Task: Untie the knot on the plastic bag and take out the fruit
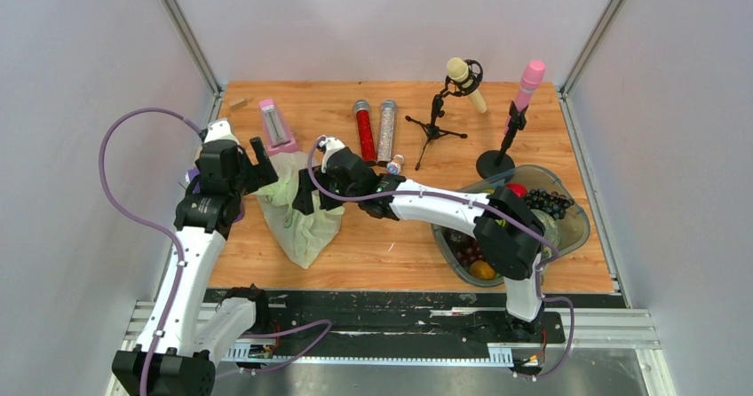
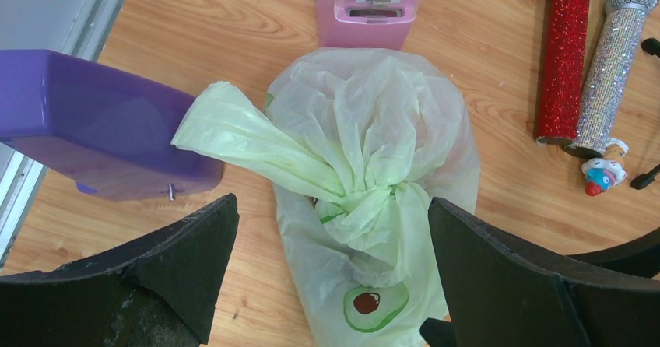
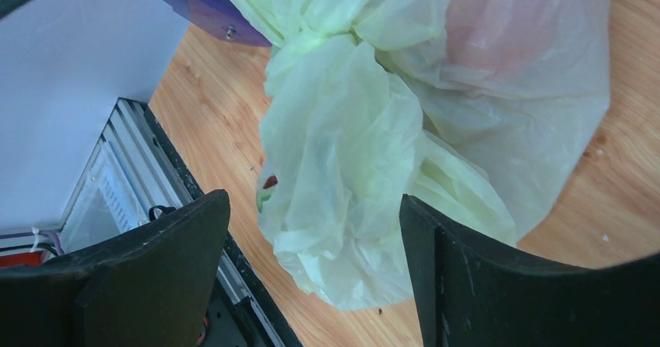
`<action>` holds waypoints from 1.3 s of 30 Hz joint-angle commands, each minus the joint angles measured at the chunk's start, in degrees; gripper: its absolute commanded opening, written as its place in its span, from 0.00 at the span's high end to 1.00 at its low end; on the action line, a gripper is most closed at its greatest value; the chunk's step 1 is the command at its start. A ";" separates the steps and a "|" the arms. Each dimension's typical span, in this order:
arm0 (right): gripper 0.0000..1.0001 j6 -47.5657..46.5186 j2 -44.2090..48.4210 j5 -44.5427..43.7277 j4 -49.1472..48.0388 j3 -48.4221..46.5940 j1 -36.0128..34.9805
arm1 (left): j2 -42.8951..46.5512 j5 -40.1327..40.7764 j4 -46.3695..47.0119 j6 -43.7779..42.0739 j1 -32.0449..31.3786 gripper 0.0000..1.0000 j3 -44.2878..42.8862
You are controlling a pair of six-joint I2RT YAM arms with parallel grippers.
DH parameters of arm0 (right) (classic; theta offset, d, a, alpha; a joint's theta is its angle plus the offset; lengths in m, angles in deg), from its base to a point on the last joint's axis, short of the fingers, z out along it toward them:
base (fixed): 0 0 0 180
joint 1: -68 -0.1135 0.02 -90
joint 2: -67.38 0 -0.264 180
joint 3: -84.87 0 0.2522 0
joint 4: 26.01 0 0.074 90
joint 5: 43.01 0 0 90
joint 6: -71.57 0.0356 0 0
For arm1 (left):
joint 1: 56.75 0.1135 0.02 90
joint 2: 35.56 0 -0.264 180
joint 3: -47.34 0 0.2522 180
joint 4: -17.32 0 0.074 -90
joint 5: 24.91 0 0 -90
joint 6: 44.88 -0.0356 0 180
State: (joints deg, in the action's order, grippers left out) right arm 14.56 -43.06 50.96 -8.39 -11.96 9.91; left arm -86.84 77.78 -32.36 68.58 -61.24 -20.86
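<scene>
The pale green plastic bag (image 1: 305, 221) lies on the wooden table between both arms, its knot (image 2: 362, 201) still tied, with one twisted tail (image 2: 233, 133) pointing left. An avocado print (image 2: 375, 306) marks the bag below the knot. My left gripper (image 2: 333, 265) hangs open above the knot, one finger on each side, touching nothing. My right gripper (image 3: 315, 265) is open too, and a loose fold of the bag (image 3: 350, 184) hangs between its fingers. The fruit is inside the bag; only a reddish round shape (image 3: 498, 28) shows through the film.
A purple box (image 2: 101, 125) sits left of the bag and a pink metronome (image 2: 373, 1) behind it. Red (image 2: 562, 59) and silver (image 2: 611, 67) glitter microphones lie further right. Two mic stands (image 1: 435, 121) stand at the back. A clear bin (image 1: 573, 227) with grapes and other toy fruit is on the right.
</scene>
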 commanded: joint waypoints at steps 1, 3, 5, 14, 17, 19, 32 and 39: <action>0.20 1.37 -2.83 1.81 -3.26 -4.40 -0.60 | 1.28 0.86 -0.38 -0.75 0.46 0.00 0.03; 0.24 1.37 -4.04 1.58 -2.96 -5.23 -0.74 | 1.20 0.63 -0.38 -0.71 0.52 0.00 0.03; 0.26 1.39 -5.32 0.89 -2.64 -5.89 -0.71 | 1.11 0.45 -0.45 -0.77 0.59 0.00 0.07; 0.44 -1.99 -8.47 0.00 -0.98 -8.10 -1.56 | 0.76 -0.13 -0.44 -0.70 0.92 0.00 0.12; 0.69 -4.31 -7.85 -0.42 -0.21 -8.02 -1.77 | 0.48 -0.35 -0.44 -0.70 1.00 0.00 0.18; 0.88 -6.34 -6.53 -0.99 0.32 -7.27 -1.82 | 0.29 -0.57 -0.44 -0.74 1.03 0.00 0.13; 0.94 -43.27 9.86 12.46 8.21 4.21 -1.76 | -4.61 -17.17 1.37 -2.10 1.01 0.00 -0.91; 0.95 -51.93 14.74 11.45 8.71 10.44 -1.64 | -5.51 -25.47 2.65 2.69 0.91 0.00 1.69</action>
State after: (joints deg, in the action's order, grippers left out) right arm -28.96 -31.49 61.58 -0.61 -4.16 8.41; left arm -92.15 58.26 -31.81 68.39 -60.47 -20.40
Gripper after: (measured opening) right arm 0.052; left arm 0.998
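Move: The right hand's target, the loose plastic end at the near right of the bag's knot, lies about 2 cm to its left, level fore and aft, and 4 cm below. From that hand the knot is some 7 cm left and 4 cm ahead, the red microphone about 11 cm right and 16 cm ahead. From the left hand the knot is roughly 5 cm right, 3 cm ahead and 13 cm below; the purple box stands about 11 cm left and 3 cm ahead, the pink device 4 cm right and 17 cm ahead. The right fingers pinch the bag's loose end: the hand eases left and sinks about 4 cm with its fingers narrowing, shuts them, then pulls right and back some 8 cm while rising about 5 cm, rolling about 40 degrees counter-clockwise as seen along its fingers. Late on, the left hand, fingers wide open, moves about 5 cm right over the bag, dips slightly and turns clockwise. ##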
